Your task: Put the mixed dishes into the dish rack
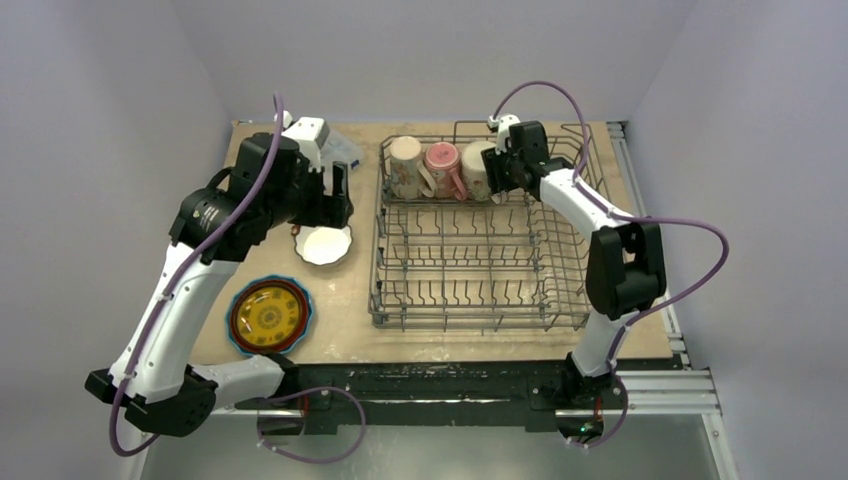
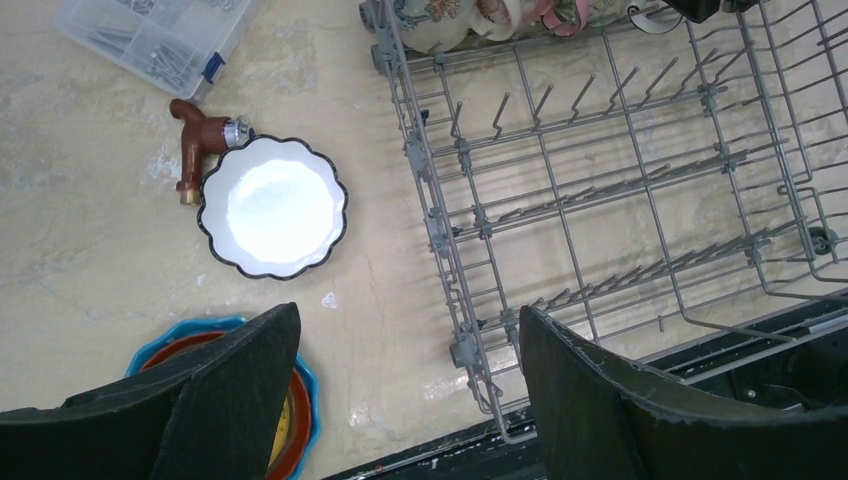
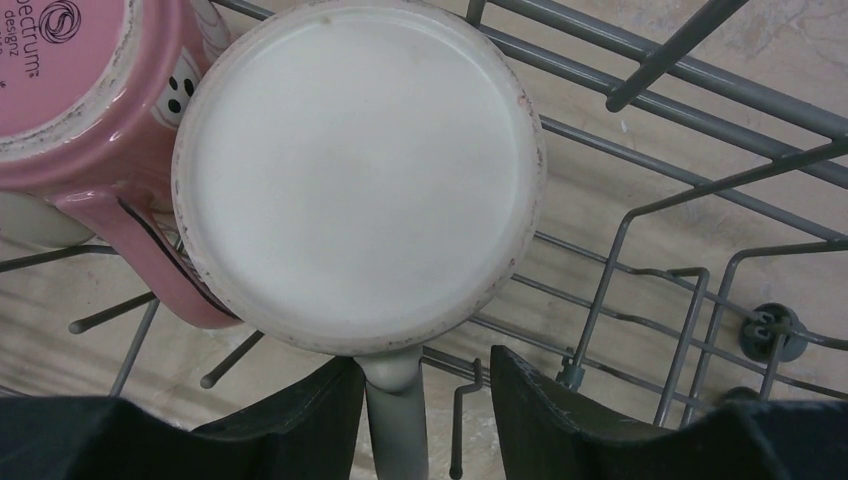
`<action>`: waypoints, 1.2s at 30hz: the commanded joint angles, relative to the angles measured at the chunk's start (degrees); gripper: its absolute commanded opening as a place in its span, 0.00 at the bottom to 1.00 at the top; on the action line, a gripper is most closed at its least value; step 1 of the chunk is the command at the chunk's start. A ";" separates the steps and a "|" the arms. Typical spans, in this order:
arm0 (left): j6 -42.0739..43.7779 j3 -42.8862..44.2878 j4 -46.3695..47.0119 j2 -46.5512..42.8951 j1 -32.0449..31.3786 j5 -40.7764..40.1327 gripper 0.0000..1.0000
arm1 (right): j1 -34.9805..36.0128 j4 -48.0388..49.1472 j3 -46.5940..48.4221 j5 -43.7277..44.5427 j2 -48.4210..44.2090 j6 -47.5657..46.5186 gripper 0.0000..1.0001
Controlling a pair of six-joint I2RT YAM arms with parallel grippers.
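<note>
Three mugs stand upside down along the far row of the grey wire dish rack point(image 1: 380, 250): a cream one point(image 1: 405, 165), a pink one point(image 1: 442, 165) and another cream one point(image 1: 478, 168). My right gripper point(image 1: 497, 165) is at that last mug. In the right wrist view its jaws point(image 3: 422, 362) are open around the cream mug's handle point(image 3: 395, 420). The left finger touches the handle and the right one stands apart. My left gripper point(image 2: 405, 330) hangs open and empty over the table, between the white scalloped bowl point(image 2: 273, 206) and the rack point(image 2: 440, 230). The stacked plates point(image 1: 268, 316) lie front left.
A clear compartment box point(image 2: 160, 35) sits at the far left. A small red-brown tool point(image 2: 197, 140) lies against the bowl's rim. The pink mug point(image 3: 70, 80) touches the cream mug point(image 3: 360, 170). Upright tines fill the rack's front rows.
</note>
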 commanded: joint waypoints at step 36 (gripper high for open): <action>-31.28 -21.81 2.09 -0.97 5.13 6.06 0.79 | -0.02 -9.18 -17.32 -21.10 -41.58 18.87 0.76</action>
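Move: The right hand's parted fingers straddle the handle of the white mug just set in the rack; its body is about 6 cm ahead and 2 cm left, roughly level, with the pink mug 8 cm left of it. From the left hand, the white bowl lies some 11 cm ahead, 6 cm left and 31 cm below; the stacked plates are 4 cm back and 15 cm left, the brown tap 18 cm ahead and 10 cm left, both also on the table. Already loose around the mug's handle, the right fingers spread wider and come clear, the hand rising first, then drawing back over the rack, about 16 cm back and 13 cm up, rolling its left side up some 25 degrees. The empty left hand sinks about 12 cm towards the bowl, easing back 5 cm then forward again by half that, fingers staying open, wrist tipping down and turning counter-clockwise. ##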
